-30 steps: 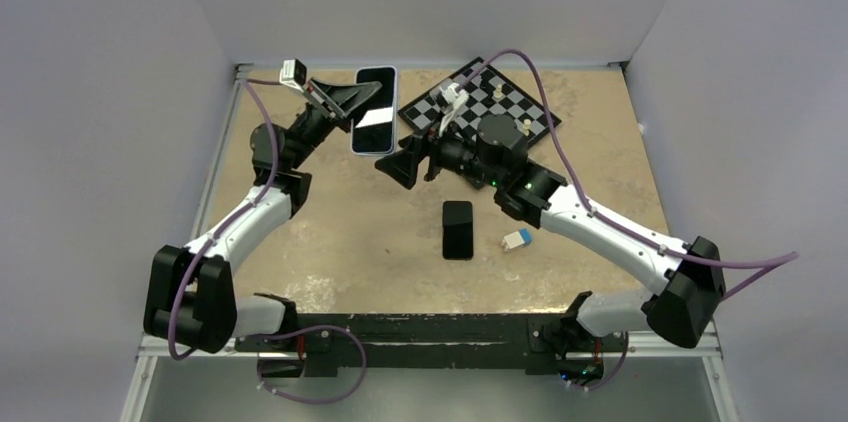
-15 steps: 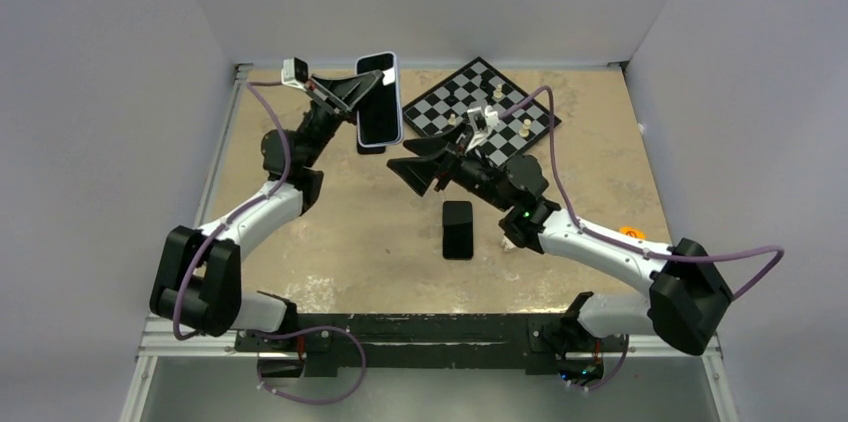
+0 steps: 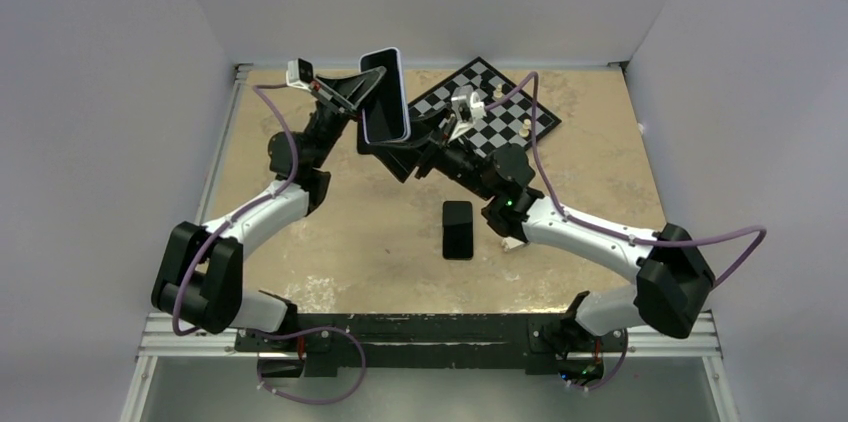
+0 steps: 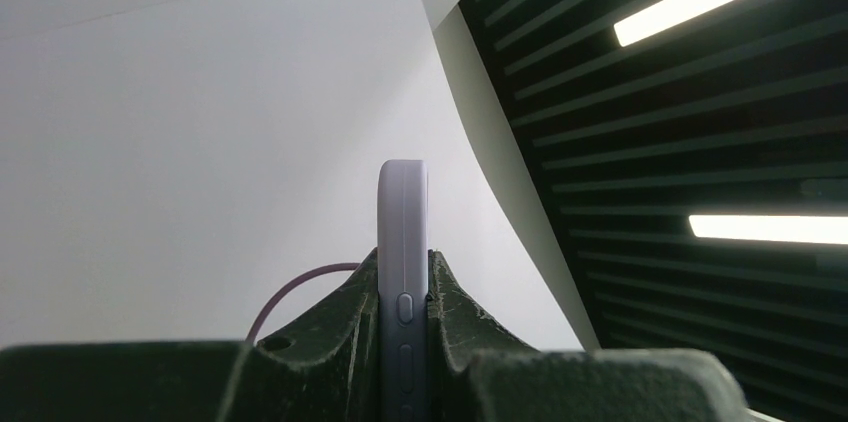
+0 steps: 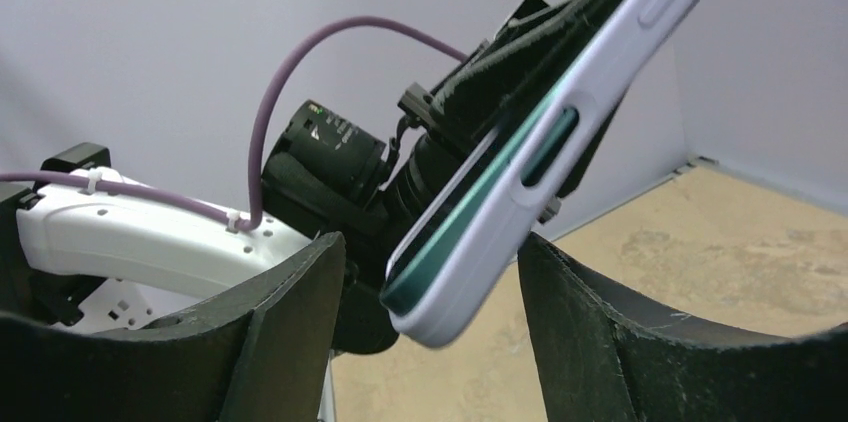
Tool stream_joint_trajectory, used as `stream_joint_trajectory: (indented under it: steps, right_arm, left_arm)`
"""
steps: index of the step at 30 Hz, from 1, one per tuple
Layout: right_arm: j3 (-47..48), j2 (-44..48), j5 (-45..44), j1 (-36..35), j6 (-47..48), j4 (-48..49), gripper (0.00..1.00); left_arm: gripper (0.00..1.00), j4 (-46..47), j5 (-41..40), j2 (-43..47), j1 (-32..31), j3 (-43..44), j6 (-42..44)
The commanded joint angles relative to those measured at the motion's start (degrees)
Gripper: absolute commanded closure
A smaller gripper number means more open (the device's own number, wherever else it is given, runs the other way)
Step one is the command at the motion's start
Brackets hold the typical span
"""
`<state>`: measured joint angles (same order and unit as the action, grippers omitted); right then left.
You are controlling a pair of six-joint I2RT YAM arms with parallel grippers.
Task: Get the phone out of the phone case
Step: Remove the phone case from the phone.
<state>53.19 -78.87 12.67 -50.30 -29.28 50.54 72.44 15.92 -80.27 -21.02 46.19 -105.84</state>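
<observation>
A lavender phone case [image 3: 398, 92] with the dark-screened phone [image 3: 381, 94] inside is held in the air over the table's far left part. My left gripper [image 3: 358, 92] is shut on it. In the left wrist view the case's edge [image 4: 403, 232] with its buttons stands upright between both fingers [image 4: 340, 332]. My right gripper [image 3: 396, 156] is open just below the case's lower end. In the right wrist view the case's lower corner [image 5: 470, 272] hangs between the fingers [image 5: 300, 312], with a gap on each side, and the phone's teal rim [image 5: 470, 210] shows inside the case.
A second black phone [image 3: 458, 229] lies flat on the tan table [image 3: 380, 242] in front of the right arm. A chessboard [image 3: 500, 107] with a few pieces sits at the back right. A small white object [image 3: 513, 241] peeks from under the right forearm.
The left arm has lifted the cased phone a little higher in the air and tilted it slightly. The right gripper has swung left under its lower end, and its fingers have narrowed a little.
</observation>
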Motion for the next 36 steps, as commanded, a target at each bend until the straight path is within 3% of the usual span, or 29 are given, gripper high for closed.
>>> stream_joint_trajectory:
  steps: [1, 18, 21, 25, 26, 27, 36]
  right_arm:
    - [4.3, -0.7, -4.2, -1.5, 4.3, 1.2, 0.34]
    - [6.8, -3.8, -18.6, -5.6, 8.1, -3.5, 0.59]
    - [6.4, -3.7, -20.2, -5.6, 8.2, -3.2, 0.71]
    - [5.3, -4.1, -21.1, -5.6, 11.3, -1.5, 0.77]
    - [4.9, -4.4, -20.6, -5.5, 13.3, -0.7, 0.94]
    - [4.4, -4.6, -20.8, -5.6, 15.3, -0.5, 1.00]
    - [2.0, -6.5, -20.5, -5.0, 35.6, 0.4, 1.00]
  left_arm:
    - [1.00, 8.2, -3.4, 2.7, -0.5, 3.0, -0.7]
    - [1.00, 6.1, -3.2, 5.3, -0.6, 2.3, 0.7]
    - [1.00, 5.4, -3.0, 5.9, -0.6, 1.9, 0.6]
    - [1.00, 2.5, -2.4, 7.8, -0.6, 0.9, -0.8]
    - [1.00, 0.9, -1.9, 8.4, -0.6, 0.4, -1.8]
    - [1.00, -0.7, -1.4, 9.2, -0.6, -0.1, -3.0]
    - [1.00, -20.2, 3.0, 19.3, -0.6, -3.5, -3.4]
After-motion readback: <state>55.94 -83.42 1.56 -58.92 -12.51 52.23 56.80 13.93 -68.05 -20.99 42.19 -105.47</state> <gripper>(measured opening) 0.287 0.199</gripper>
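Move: The lower corner of the phone case, still on the phone in the left hand's grip, is about 2 cm to the right hand's left and 1 cm ahead, near its height. From the left hand that corner lies about 8 cm back, 4 cm right and 5 cm lower. On the table nearly 40 cm below the right hand, a black case lies some 17 cm ahead and 7 cm left, and a black phone 5 cm back and 12 cm right. Leftward about 3 cm, at first also slightly forward, the right hand brings its fingers around the case's lower corner, turning some 8 degrees clockwise, and closes them from wide to a pinch. It then eases back about 1.5 cm while rolling some 10 degrees; the left hand, keeping its hold on the cased phone, rises 1 cm, then draws back and left and sinks, tipping slightly down. ##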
